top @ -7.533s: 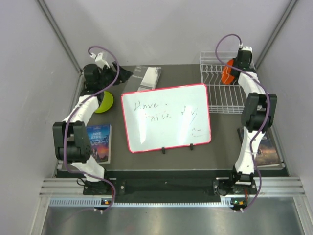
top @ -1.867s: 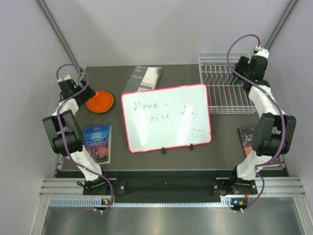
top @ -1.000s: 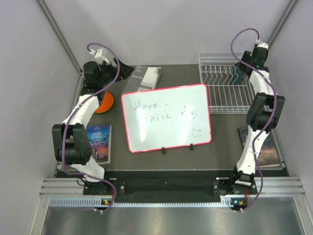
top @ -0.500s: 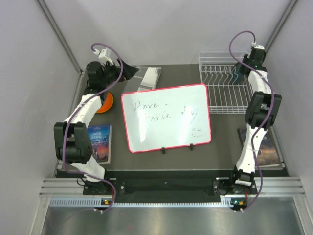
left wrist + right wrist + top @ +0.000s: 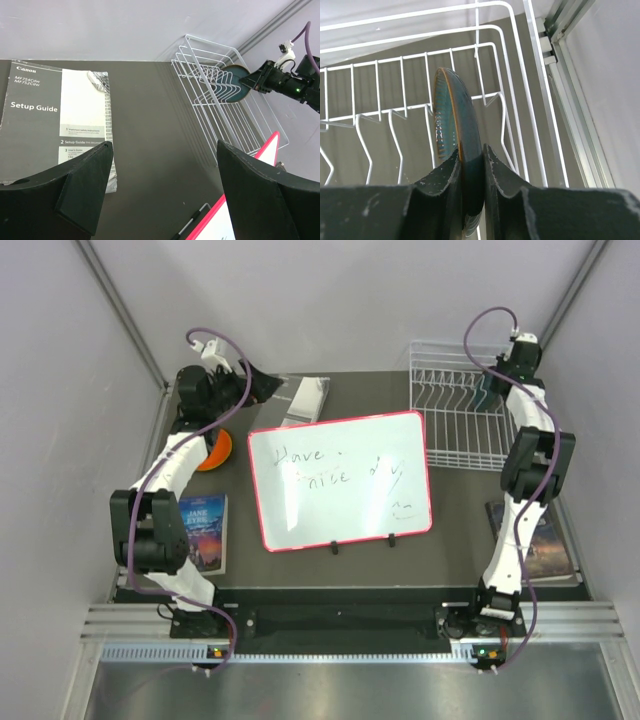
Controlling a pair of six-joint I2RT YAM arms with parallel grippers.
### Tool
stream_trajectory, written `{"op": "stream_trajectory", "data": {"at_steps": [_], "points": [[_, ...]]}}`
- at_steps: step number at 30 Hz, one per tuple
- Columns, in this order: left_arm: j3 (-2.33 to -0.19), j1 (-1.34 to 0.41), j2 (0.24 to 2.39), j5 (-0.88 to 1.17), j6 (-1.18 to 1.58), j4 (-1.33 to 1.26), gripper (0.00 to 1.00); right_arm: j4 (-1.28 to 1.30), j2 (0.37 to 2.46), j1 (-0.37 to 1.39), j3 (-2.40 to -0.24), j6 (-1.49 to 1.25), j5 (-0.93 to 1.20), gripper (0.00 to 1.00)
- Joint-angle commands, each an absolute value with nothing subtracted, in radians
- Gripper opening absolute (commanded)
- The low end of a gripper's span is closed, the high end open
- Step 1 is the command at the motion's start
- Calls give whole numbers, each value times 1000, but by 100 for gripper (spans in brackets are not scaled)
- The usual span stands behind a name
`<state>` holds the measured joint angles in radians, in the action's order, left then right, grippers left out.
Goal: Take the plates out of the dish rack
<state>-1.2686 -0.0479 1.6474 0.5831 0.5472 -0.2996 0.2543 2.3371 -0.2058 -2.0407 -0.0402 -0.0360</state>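
A dark teal plate stands on edge between the tines of the white wire dish rack. My right gripper is shut on its upper rim, one finger on each face. From above, this plate sits at the back right of the rack, under the right gripper. An orange plate lies flat at the table's left, partly hidden by the left arm. My left gripper hangs open over the dark table, holding nothing, and looks across at the teal plate in the rack.
A pink-framed whiteboard fills the middle of the table. A Setup Guide booklet lies at the back, left of the rack. One book lies front left, another front right. Walls stand close behind and right of the rack.
My right gripper's fingers have closed onto the teal plate's rim. The left arm swung away from the orange plate toward the back centre, gripper staying open.
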Motion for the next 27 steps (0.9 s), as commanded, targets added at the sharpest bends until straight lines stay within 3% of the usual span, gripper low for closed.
{"op": "stream_trajectory", "data": {"at_steps": [1, 8, 15, 21, 27], "points": [[-1301, -52, 1657, 586, 532, -348, 88, 149, 2220, -184, -1997, -37, -98, 0], [-1301, -52, 1654, 572, 529, -345, 88, 6, 2076, -135, -1927, 61, -276, 0], [-1301, -52, 1663, 577, 532, -353, 88, -58, 1947, -112, -1838, 97, -319, 0], [-1337, -52, 1689, 618, 593, -442, 89, -43, 1729, -110, -1698, -111, -105, 0], [-1422, -66, 1822, 712, 754, -603, 89, -127, 1646, -69, -1556, -348, 222, 0]]}}
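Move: The teal plate is already pinched in my right hand, standing in the dish rack. It is bound for my open left gripper, some 62 cm to the left, about 14 cm nearer and 17 cm higher. The rack's middle is about 7 cm left and 7 cm back from the right hand; the whiteboard's is about 42 cm left and 22 cm back. From my left hand the plate lies roughly 18 cm ahead, 60 cm right and 21 cm down. I draw the teal plate up out of the rack with my right hand, slowly at first and then fast, about 21 cm in all. I add some 8 cm back and, towards the end, 8 cm left towards the left gripper. The fingers keep their pinch on its rim while the wrist tips up some 25 degrees. My left hand, wide open, only starts to ease forward at the very end. ##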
